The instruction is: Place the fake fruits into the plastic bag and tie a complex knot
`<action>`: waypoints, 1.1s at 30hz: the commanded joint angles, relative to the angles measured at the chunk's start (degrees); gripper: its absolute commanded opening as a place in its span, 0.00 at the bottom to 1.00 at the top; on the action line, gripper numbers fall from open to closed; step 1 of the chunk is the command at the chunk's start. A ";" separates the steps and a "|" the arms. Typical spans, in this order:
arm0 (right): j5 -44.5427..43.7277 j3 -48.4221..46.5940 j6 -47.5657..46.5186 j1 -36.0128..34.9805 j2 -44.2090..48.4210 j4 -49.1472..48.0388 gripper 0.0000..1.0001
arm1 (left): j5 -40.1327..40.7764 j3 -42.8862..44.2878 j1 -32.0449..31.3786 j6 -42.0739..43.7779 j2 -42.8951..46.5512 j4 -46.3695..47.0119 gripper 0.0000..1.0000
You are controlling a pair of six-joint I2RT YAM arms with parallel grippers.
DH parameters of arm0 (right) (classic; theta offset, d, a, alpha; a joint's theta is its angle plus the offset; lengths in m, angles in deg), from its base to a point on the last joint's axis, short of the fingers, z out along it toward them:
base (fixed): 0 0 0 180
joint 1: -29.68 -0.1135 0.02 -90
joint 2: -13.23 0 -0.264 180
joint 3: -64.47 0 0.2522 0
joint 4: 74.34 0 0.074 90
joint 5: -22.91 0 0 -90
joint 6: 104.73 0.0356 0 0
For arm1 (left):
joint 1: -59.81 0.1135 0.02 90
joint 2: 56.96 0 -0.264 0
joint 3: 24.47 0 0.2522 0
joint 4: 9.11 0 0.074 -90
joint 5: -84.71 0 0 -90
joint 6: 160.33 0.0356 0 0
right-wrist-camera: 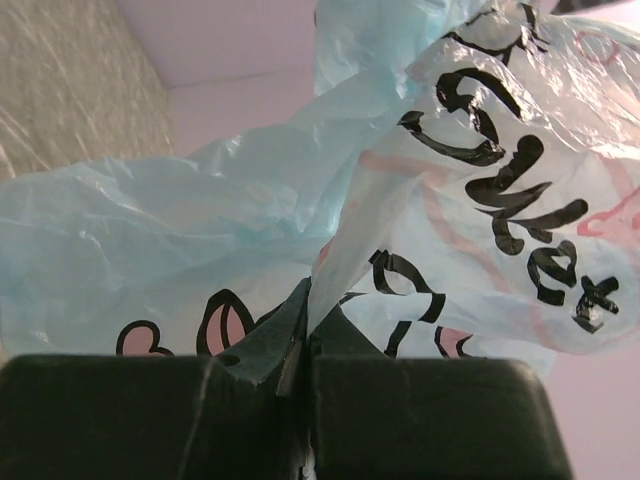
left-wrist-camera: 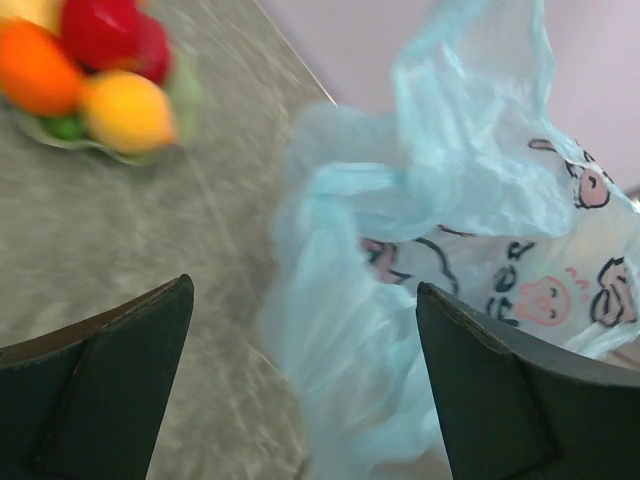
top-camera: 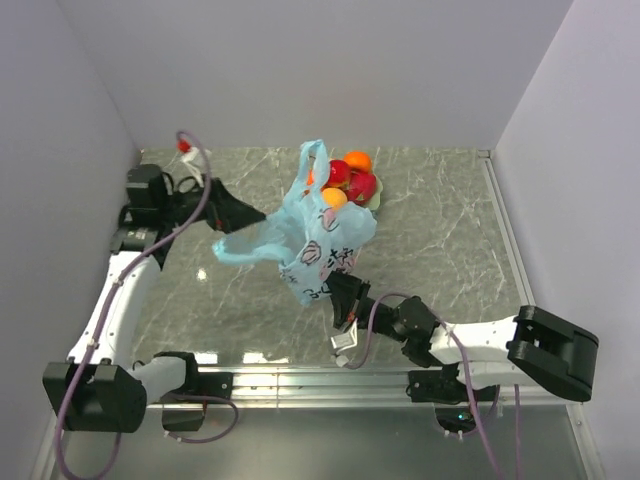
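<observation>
The fake fruits [top-camera: 350, 180], orange, red and yellow, lie piled on a pale green plate [top-camera: 377, 203] behind the plastic bag [top-camera: 320, 235]. They also appear top left in the left wrist view as blurred fruits [left-wrist-camera: 90, 60], outside the bag. The light-blue printed bag [left-wrist-camera: 450, 200] is held up off the table. My right gripper [top-camera: 345, 290] is shut on a fold of the bag's lower front, and that pinch [right-wrist-camera: 312, 300] shows clearly in the right wrist view. My left gripper [top-camera: 252, 212] stands wide open just left of the bag, a loose blue flap [left-wrist-camera: 340, 330] lying between its fingers. No knot shows.
The marble tabletop [top-camera: 440, 230] is boxed in by white walls at the back and sides. A metal rail [top-camera: 300, 378] runs along the near edge by the arm bases. A red-tipped cable end [top-camera: 185, 143] sits on my left arm's wrist.
</observation>
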 commanded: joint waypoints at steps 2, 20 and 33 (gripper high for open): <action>1.83 -0.15 -4.94 -2.02 -2.58 -19.46 0.00 | 1.20 0.92 -9.46 2.57 -1.61 -0.79 0.99; -6.34 1.16 -5.83 -4.14 -3.56 -25.88 0.01 | 7.53 -1.20 -18.08 6.08 -1.27 -5.97 0.00; -26.33 5.48 0.58 -4.93 6.27 -10.63 0.95 | 15.79 5.66 -14.92 14.34 4.00 -12.39 0.00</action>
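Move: Open and empty, the left hand has the plastic bag's middle about 12 cm to its right, 4 cm back and 7 cm below; the bag's near folds are only 8 cm right, 4 cm back and 5 cm down. The right hand still pinches the bag, whose middle is some 8 cm ahead of it and 4 cm left, roughly level. The fruit bowl stands about 20 cm ahead and 20 cm right of the left hand, 27 cm below. Sweeping right about 8 cm, also back and down, the left hand reaches into the bag's loose folds, shuts its fingers and pinches them, then lifts some 5 cm while easing back left. The right hand, still pinching, sinks about 4 cm and shifts slightly left; once the left has closed, it opens wide, lets go and withdraws about 5 cm right. ##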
